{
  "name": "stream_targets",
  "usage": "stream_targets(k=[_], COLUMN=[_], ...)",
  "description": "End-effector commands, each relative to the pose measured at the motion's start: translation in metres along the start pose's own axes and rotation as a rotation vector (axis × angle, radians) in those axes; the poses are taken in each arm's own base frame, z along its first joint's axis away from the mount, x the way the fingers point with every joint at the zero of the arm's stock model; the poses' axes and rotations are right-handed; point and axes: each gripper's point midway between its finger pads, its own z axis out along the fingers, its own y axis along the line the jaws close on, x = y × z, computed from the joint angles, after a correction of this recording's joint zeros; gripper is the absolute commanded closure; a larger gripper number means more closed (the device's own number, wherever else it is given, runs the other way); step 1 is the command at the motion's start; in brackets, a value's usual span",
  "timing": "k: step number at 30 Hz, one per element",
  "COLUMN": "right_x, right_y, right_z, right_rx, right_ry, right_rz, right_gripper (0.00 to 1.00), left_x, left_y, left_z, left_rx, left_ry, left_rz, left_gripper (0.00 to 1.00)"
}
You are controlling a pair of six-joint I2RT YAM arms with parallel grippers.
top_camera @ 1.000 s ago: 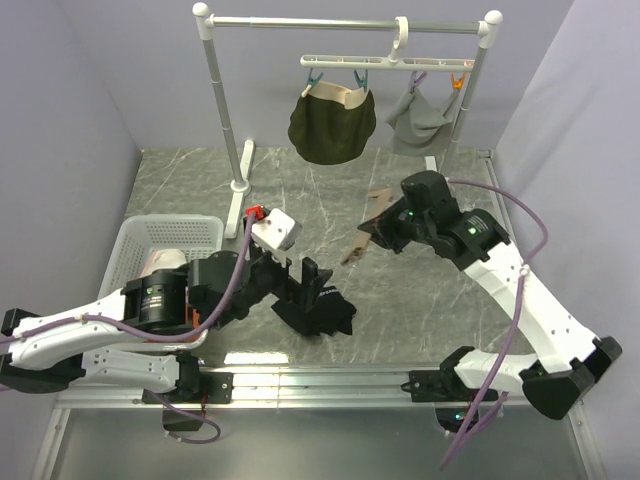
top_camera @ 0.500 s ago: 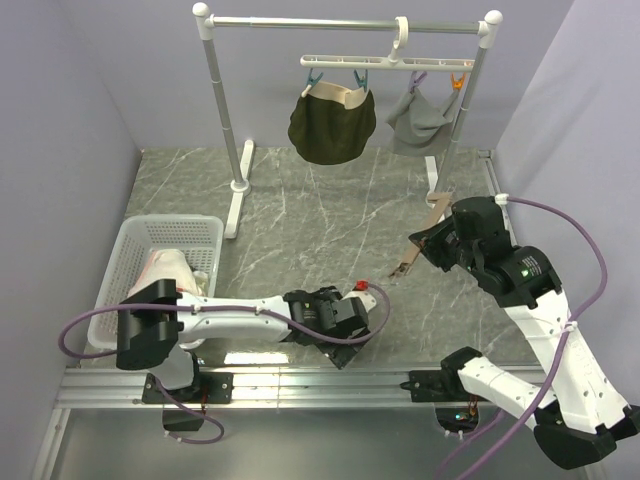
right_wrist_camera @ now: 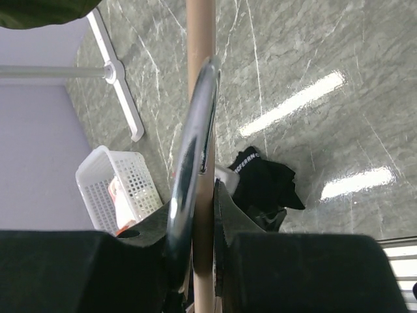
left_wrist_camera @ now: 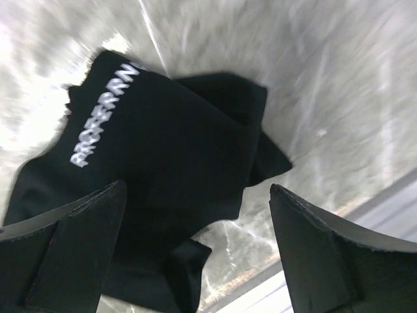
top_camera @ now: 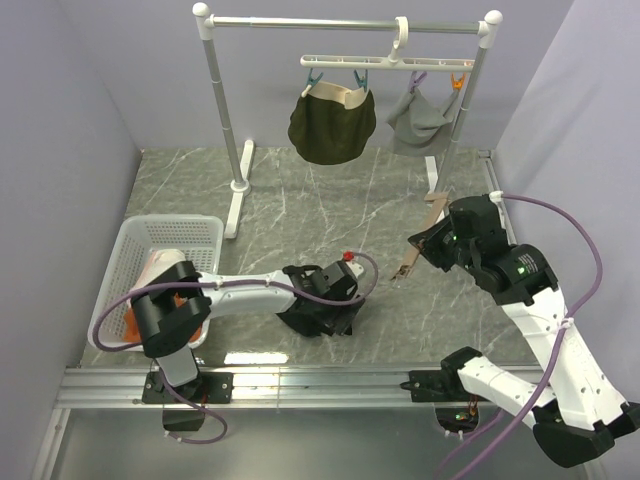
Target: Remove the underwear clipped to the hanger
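Note:
Black underwear (top_camera: 312, 322) with white lettering lies crumpled on the table (left_wrist_camera: 169, 130), also seen in the right wrist view (right_wrist_camera: 264, 182). My left gripper (top_camera: 325, 303) hovers just above it, open, its fingers (left_wrist_camera: 85, 228) spread to either side of the cloth. Olive green underwear (top_camera: 333, 128) with a cream waistband and grey underwear (top_camera: 420, 118) hang clipped to the white hanger (top_camera: 385, 63). My right gripper (top_camera: 420, 243) is shut on a tan wooden bar (right_wrist_camera: 201, 59) with a chrome hook (right_wrist_camera: 195, 124), held above the table's right side.
The white rack has a left pole (top_camera: 222, 100) with a foot (top_camera: 238, 190) and a right pole (top_camera: 468, 95). A white basket (top_camera: 170, 226) with orange and white cloth stands at the left. Purple walls close in both sides.
My left gripper has moved onto the black underwear from above and settled over it. The right arm drew back to the right with the tan bar, then stayed put.

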Motion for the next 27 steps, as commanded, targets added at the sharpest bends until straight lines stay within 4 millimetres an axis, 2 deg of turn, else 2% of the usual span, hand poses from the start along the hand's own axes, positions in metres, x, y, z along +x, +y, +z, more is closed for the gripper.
stream_targets(k=[1, 4, 7, 8, 9, 11, 14, 16, 18, 19, 21, 22, 23, 24, 25, 26, 27], right_x=[-0.009, -0.007, -0.005, -0.005, -0.004, -0.005, -0.006, -0.005, -0.004, -0.004, -0.001, 0.000, 0.001, 0.007, 0.010, 0.011, 0.014], right_y=[0.010, 0.010, 0.011, 0.011, 0.011, 0.012, 0.014, 0.015, 0.017, 0.018, 0.020, 0.021, 0.024, 0.025, 0.028, 0.035, 0.037], right_z=[-0.002, -0.001, 0.000, 0.000, 0.000, -0.001, -0.001, 0.000, 0.000, 0.001, 0.002, 0.003, 0.005, 0.007, 0.008, 0.010, 0.012], right_rx=[-0.043, -0.052, -0.059, -0.057, -0.059, -0.065, -0.075, -0.076, -0.081, -0.084, -0.093, -0.101, -0.114, -0.125, -0.144, -0.169, -0.185], right_ry=[-0.032, -0.025, -0.015, -0.014, -0.014, -0.014, -0.015, -0.013, -0.003, 0.000, 0.015, 0.021, 0.027, 0.055, 0.071, 0.078, 0.095], right_rz=[-0.004, 0.002, 0.002, 0.001, -0.001, -0.003, -0.009, -0.017, -0.024, -0.029, -0.035, -0.044, -0.050, -0.065, -0.077, -0.089, -0.111], right_gripper=[1.00, 1.00, 1.00, 1.00, 1.00, 1.00, 1.00, 1.00, 1.00, 1.00, 1.00, 1.00, 1.00, 1.00, 1.00, 1.00, 1.00], left_x=[0.007, 0.015, 0.024, 0.024, 0.026, 0.023, 0.015, -0.001, -0.040, -0.038, -0.071, -0.068, -0.071, -0.072, -0.068, -0.054, -0.047], left_y=[-0.008, 0.002, 0.008, 0.010, 0.014, 0.020, 0.035, 0.054, 0.069, 0.092, 0.121, 0.136, 0.154, 0.177, 0.191, 0.217, 0.229], left_z=[0.008, 0.016, 0.025, 0.026, 0.027, 0.026, 0.011, -0.017, -0.065, -0.090, -0.158, -0.180, -0.211, -0.231, -0.242, -0.259, -0.265], left_rx=[0.056, 0.041, 0.056, 0.053, 0.046, 0.016, -0.066, -0.157, -0.204, -0.309, -0.375, -0.422, -0.470, -0.522, -0.564, -0.651, -0.691], left_ry=[0.014, 0.041, 0.067, 0.065, 0.069, 0.055, 0.010, -0.046, -0.180, -0.179, -0.341, -0.353, -0.428, -0.460, -0.472, -0.477, -0.467], left_rz=[0.033, 0.012, -0.011, -0.017, -0.031, -0.049, -0.070, -0.110, -0.190, -0.211, -0.337, -0.367, -0.409, -0.456, -0.476, -0.526, -0.522], left_gripper=[0.04, 0.09, 0.27, 0.45, 0.59, 1.00, 1.00, 1.00, 1.00, 1.00, 1.00, 1.00, 1.00, 1.00, 1.00, 1.00, 1.00])
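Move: The black underwear lies crumpled on the table under the left hand's open fingers, its middle about 3 cm below, 2 cm ahead and 4 cm to the left. The laundry basket stands about 40 cm to the left and 10 cm farther out, roughly level in height. The emptied hanger hangs in the air some 14 cm to the right, 6 cm ahead and 24 cm up. From the right hand, the underwear lies about 18 cm left, 4 cm back and 27 cm below. Pinching the black underwear between its fingers after settling roughly 2.5 cm onto it, the left hand shuts fully, then pulls up fast, about 25 cm, while sweeping left and somewhat forward towards the basket. On the way up the wrist turns some 40 degrees counter-clockwise and tips its fingers outward, keeping the pinch. ##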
